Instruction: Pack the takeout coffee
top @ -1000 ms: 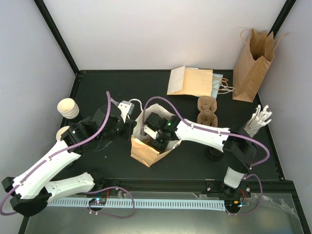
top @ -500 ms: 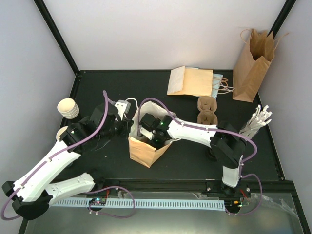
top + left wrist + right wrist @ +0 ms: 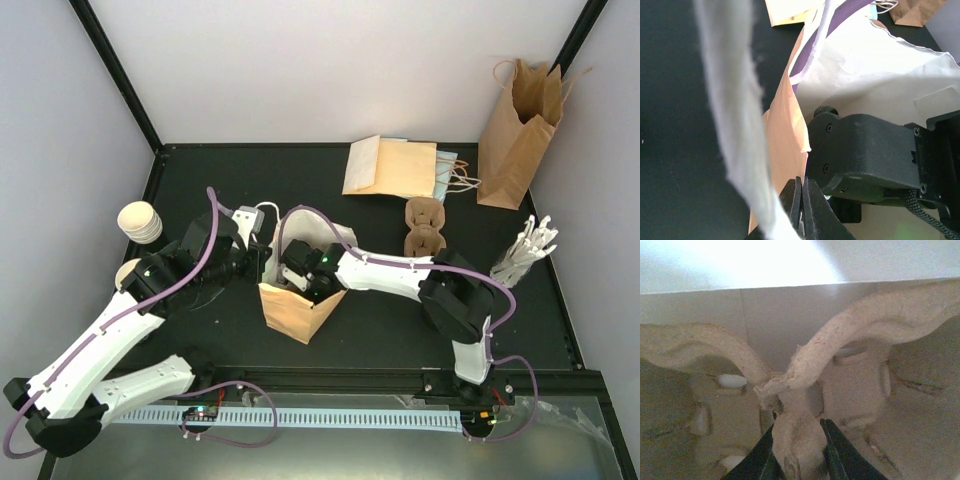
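Note:
No takeout coffee shows in any view. A tan paper bag [image 3: 290,315] stands open mid-table. My left gripper [image 3: 262,262] is shut on its left rim; the left wrist view shows the fingertips [image 3: 802,182] pinching the tan paper wall [image 3: 785,145], with a white handle strap [image 3: 735,120] hanging in front. My right gripper [image 3: 298,285] reaches down inside the bag. In the right wrist view its jaws [image 3: 797,425] close on the centre post of a pulp cup carrier [image 3: 805,365] lying at the bag's bottom. The carrier's wells hold no cups that I can see.
A second pulp carrier [image 3: 423,226] lies right of the bag. Flat folded bags [image 3: 390,167] lie at the back, and a tall kraft bag [image 3: 515,130] stands at the back right. White utensils [image 3: 528,245] stand at the right. Stacked cream cups [image 3: 140,222] sit far left.
The right arm has pushed further left and down into the bag. The bag and my left gripper on its rim have shifted slightly left.

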Controlling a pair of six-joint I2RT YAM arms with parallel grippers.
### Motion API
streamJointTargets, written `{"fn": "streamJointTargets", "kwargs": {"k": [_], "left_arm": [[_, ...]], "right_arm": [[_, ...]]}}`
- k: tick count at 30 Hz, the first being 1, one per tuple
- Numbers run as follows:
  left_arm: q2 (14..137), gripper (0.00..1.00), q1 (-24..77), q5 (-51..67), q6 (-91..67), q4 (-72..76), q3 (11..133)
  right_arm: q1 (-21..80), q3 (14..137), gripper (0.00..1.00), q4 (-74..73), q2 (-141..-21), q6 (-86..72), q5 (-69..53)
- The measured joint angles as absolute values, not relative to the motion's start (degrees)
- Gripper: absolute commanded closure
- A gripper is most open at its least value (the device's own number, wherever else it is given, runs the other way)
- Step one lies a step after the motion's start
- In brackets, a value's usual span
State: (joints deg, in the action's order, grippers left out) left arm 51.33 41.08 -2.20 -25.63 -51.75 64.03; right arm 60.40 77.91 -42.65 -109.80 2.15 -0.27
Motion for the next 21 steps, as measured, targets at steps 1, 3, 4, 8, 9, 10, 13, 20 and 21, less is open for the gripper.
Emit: {"fn": "streamJointTargets", "kwargs": {"k": [1,3,4,8,9,10,13,20,21], "left_arm": [[51.3,0.99,41.0,-2.1,-25.6,-51.7,63.9],[51.3,0.98,40.9,-1.9,-25.6,-51.2,63.6],[51.3,0.99,40.9,-1.7,-25.6,-50.9,63.5],[51.3,0.98,40.9,-1.2,-25.6,-50.2,63.1],[51.3,0.98,40.9,-1.1,-25.6,-50.1,63.1],[51.3,0.99,40.9,-0.9,-25.6,-49.9,63.1],[51.2,0.98,40.8,-0.3,-25.6,-49.3,62.9],[50.5,0.98,40.8,0.5,-25.6,-47.7,61.8],[50.3,0.98,40.8,0.5,-25.6,-47.3,61.6]], "right_arm": [[60.4,77.8,0.79,-42.3,-110.0,1.8,0.0],[60.5,77.6,0.77,-41.8,-110.4,1.2,0.6],[60.6,77.5,0.76,-41.3,-110.7,0.9,1.1],[61.0,76.9,0.7,-39.9,-111.4,-0.1,2.6],[61.1,76.6,0.68,-39.6,-111.5,-0.3,2.9],[61.1,76.4,0.65,-39.3,-111.6,-0.5,3.1],[61.1,75.5,0.55,-38.3,-111.7,-0.9,3.9],[61.1,73.9,0.22,-36.6,-111.6,-1.3,5.0],[61.1,73.8,0.17,-36.4,-111.5,-1.3,5.0]]}}
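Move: The right hand, deep in the open paper bag with the cup carrier's centre ridge in its fingers, has the bag bottom about 5 cm straight below it. The bag rim pinched by the left hand is some 9 cm to its left, about level fore and aft and 23 cm up; the spare carrier lies roughly 26 cm to its right and 15 cm farther out, about 2 cm lower. For the left hand the bag bottom is about 9 cm to the right and 28 cm down, neither ahead nor back. The right hand lowers about 2.5 cm inside the bag, easing about 1 cm forward, and as it sinks its fingers spread from their narrow grip to about two-thirds open, letting go of the carrier's centre ridge and ending on either side of it. The left fingers keep the bag's left rim pinched shut between them, that hand drifting only about 1 cm to the right and so holding the mouth open around the right wrist. ##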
